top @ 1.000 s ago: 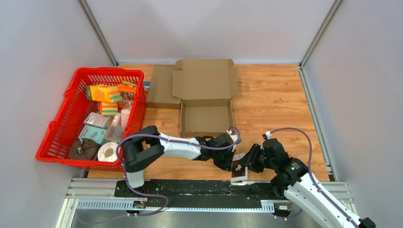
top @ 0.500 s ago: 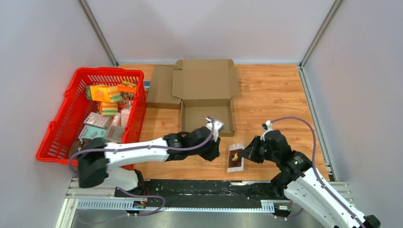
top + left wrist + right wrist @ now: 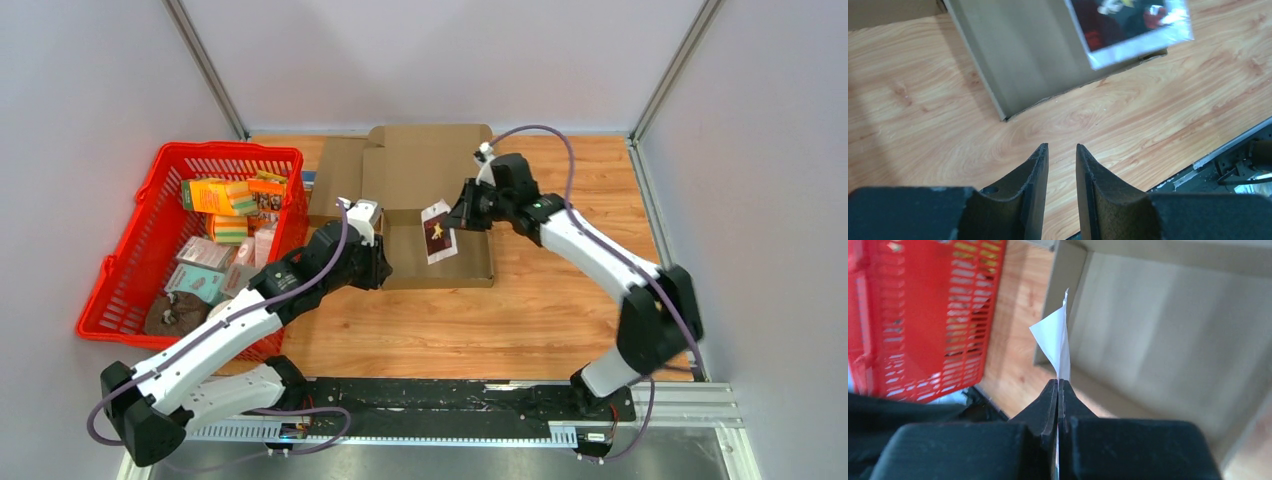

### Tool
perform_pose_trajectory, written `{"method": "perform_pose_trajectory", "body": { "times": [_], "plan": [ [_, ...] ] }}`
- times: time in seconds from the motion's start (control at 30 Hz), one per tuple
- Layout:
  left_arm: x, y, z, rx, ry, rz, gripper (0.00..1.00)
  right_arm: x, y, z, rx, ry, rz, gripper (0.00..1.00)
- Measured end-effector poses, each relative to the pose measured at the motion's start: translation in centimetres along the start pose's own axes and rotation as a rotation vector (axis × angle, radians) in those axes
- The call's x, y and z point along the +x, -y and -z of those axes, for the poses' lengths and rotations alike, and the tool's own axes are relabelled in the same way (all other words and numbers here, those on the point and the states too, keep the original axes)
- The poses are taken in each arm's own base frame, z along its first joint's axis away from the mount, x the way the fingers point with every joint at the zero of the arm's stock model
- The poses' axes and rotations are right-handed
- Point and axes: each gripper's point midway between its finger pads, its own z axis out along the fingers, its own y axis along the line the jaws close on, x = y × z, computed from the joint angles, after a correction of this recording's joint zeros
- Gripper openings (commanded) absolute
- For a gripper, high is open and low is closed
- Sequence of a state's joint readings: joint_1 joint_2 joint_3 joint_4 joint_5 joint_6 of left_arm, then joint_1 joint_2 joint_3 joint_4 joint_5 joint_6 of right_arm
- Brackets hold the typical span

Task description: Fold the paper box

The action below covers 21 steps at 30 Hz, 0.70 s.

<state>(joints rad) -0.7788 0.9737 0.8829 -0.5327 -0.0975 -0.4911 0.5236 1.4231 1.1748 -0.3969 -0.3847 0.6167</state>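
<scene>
The brown paper box [image 3: 430, 165] lies open at the back middle of the table, its lid flat behind the shallow tray. My right gripper [image 3: 458, 218] hangs over the tray, shut on a dark red packet [image 3: 437, 231] with a white border. In the right wrist view the packet's thin edge [image 3: 1055, 337] sticks out of the right gripper [image 3: 1058, 381] above the box floor [image 3: 1168, 330]. My left gripper [image 3: 378, 268] hovers by the tray's front left corner. It [image 3: 1062, 146] stands open by a narrow gap with nothing inside; the box [image 3: 1033, 55] and packet [image 3: 1128, 25] lie ahead.
A red basket [image 3: 130, 290] with several packaged goods stands at the left, close to my left arm. A flat piece of cardboard [image 3: 335, 185] lies between the basket and the box. Metal rails run along the table's near edge.
My right gripper shut on the packet and carried it from the near table edge to above the box tray. My left gripper let go, opened and drew back left to the box corner.
</scene>
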Motion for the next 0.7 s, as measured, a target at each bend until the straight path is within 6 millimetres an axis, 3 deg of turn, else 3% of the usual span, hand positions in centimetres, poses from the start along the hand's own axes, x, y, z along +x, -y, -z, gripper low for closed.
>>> {"method": "perform_pose_trajectory", "body": {
  "times": [0.07, 0.2, 0.3, 0.33, 0.47, 0.57, 0.7],
  "plan": [
    [0.2, -0.5, 0.4, -0.01, -0.003, 0.004, 0.36, -0.5, 1.7, -4.1, 0.002, -0.039, -0.014, 0.0],
    [0.2, -1.0, 0.5, -0.017, -0.011, 0.013, 0.38, 1.5, 5.4, -9.8, 0.004, -0.134, -0.098, 0.0],
    [-0.1, -1.6, 0.2, -0.028, -0.027, 0.033, 0.48, 2.4, 7.0, -12.2, 0.009, -0.164, -0.14, 0.0],
    [-0.4, -1.8, -0.1, -0.031, -0.04, 0.046, 0.5, 2.7, 7.4, -12.7, 0.013, -0.168, -0.149, 0.0],
    [-3.2, -3.4, -1.7, -0.059, -0.048, 0.124, 0.68, 2.4, 8.9, -13.3, 0.076, -0.137, -0.145, 0.44],
    [-5.5, -4.5, -2.9, -0.085, -0.038, 0.15, 0.72, 1.4, 9.5, -13.1, 0.121, -0.119, -0.121, 0.64],
    [-9.6, -6.5, -4.1, -0.159, 0.002, 0.146, 0.68, 0.1, 11.0, -11.4, 0.211, -0.087, -0.055, 0.74]
  ]
}}
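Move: The paper box stands open, and its tray floor is some 7 cm ahead of the right hand, 3 cm to its left and 19 cm below. The box's raised lid is about 22 cm ahead and 3 cm left. From the left hand, the lid's left flap is roughly 29 cm ahead, 5 cm left and 12 cm lower; the tray is 15 cm ahead and 9 cm right, and the folded box 28 cm ahead and 11 cm left. Down about 14 cm and some 6 cm forward, drifting left and tipping its fingers down, the right hand takes the still-pinched card into the tray, then opens to let go of it while easing back right. The left hand mostly waits, then pushes about 12 cm forward past the tray's left side towards the lid's left flap, spreading its fingers and turning slightly counter-clockwise. ##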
